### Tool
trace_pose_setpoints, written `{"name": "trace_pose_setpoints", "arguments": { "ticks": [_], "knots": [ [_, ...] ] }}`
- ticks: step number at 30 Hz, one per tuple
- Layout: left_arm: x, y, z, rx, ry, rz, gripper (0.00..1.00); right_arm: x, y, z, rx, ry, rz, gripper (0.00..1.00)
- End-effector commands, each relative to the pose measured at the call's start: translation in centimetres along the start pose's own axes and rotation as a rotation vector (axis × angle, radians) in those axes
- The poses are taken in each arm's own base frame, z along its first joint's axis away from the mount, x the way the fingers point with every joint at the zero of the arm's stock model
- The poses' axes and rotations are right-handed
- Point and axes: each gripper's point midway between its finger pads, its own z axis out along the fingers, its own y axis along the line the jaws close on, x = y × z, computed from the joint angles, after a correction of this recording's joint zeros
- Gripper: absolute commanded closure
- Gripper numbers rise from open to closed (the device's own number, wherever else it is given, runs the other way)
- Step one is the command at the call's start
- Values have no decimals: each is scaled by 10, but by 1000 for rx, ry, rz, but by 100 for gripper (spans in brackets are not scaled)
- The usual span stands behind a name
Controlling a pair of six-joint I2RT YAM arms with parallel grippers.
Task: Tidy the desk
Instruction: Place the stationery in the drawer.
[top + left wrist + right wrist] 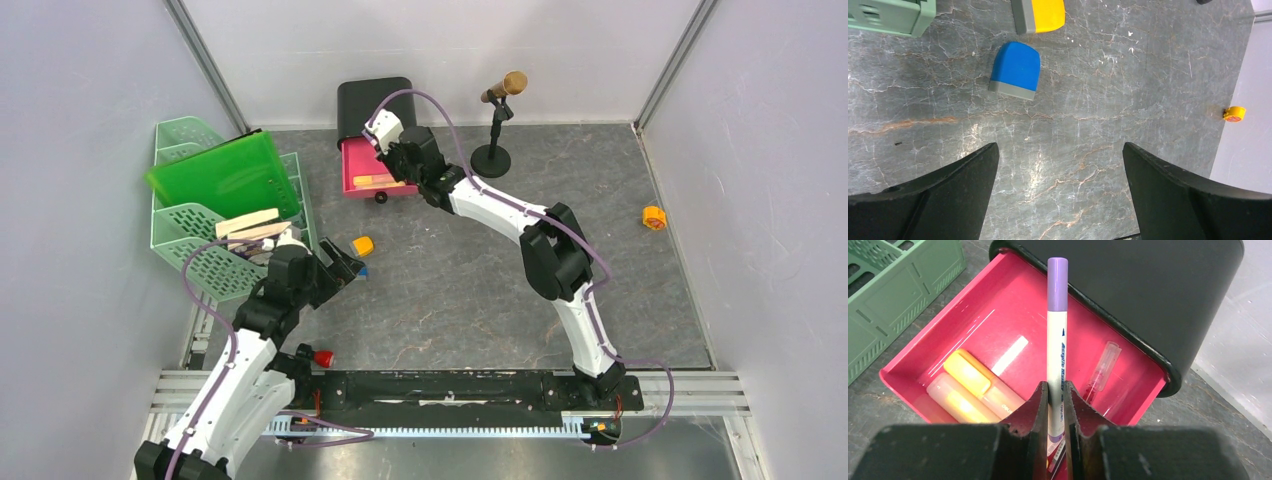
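Note:
The desk (pixel 450 290) is a dark-grey marbled surface. My left gripper (pixel 345 265) hangs open over bare desk (pixel 1098 75), nothing between its fingers (pixel 1060 147). Just ahead of it lie a blue block with a grey end (pixel 1015 70) and a yellow one (pixel 1045 14). My right gripper (pixel 392 172) is shut on a white marker with a purple cap (pixel 1057 325), held above the open pink drawer (pixel 973 320) of the black box (pixel 1148 285). Its jaws (pixel 1056 385) pinch the marker's lower barrel. Orange highlighters (pixel 968 377) and a clear pen (pixel 1100 372) lie in the drawer.
A mint-green tiered tray (pixel 200 250) stands at the left with a green folder (pixel 225 175) and upright books (pixel 248 225) on it. A microphone on a stand (pixel 497 120) is at the back. An orange tape roll (pixel 654 217) lies far right. A small red-tipped thing (pixel 322 357) lies near the left base.

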Motion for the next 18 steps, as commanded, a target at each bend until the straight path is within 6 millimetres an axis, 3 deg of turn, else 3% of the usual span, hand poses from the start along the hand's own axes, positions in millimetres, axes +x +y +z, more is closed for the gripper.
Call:
{"name": "trace_pose_setpoints", "arguments": {
  "ticks": [1, 4, 7, 10, 13, 18],
  "knots": [
    [-15, -12, -5, 24, -46, 27, 0, -38, -15, 4, 56, -103, 4, 86],
    [-12, -14, -4, 31, -25, 37, 0, -38, -16, 4, 67, -104, 12, 87],
    [-12, -15, -4, 31, -22, 37, 0, -42, -17, 5, 69, -117, 21, 66],
    [-13, -16, -4, 32, -25, 38, 0, -48, -18, 3, 68, -130, 32, 60],
    [-14, -16, -3, 31, -28, 39, 0, -54, -20, 1, 76, -140, 45, 43],
    [-15, -16, -3, 30, -29, 40, 0, -69, -24, -7, 85, -165, 61, 31]
  ]
}}
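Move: The open pink drawer lies right under the right hand, which still pinches the purple-capped marker. Its middle is about 1 cm ahead, 1 cm left and 5 cm down. Inside it the highlighters lie some 3 cm back and 2 cm left of the hand, and the red pen 1 cm ahead and 3 cm right. The black cabinet's middle is about 13 cm ahead and 1 cm left. From the idle left hand the drawer is roughly 25 cm ahead, 6 cm right, about level. The marker is let go over the drawer: the right fingers, shut on its shaft, hold a moment longer, then spread to about two thirds open. The right hand meanwhile rises about 2 cm away from the drawer floor and eases 1 cm forward, its wrist hardly turning. ##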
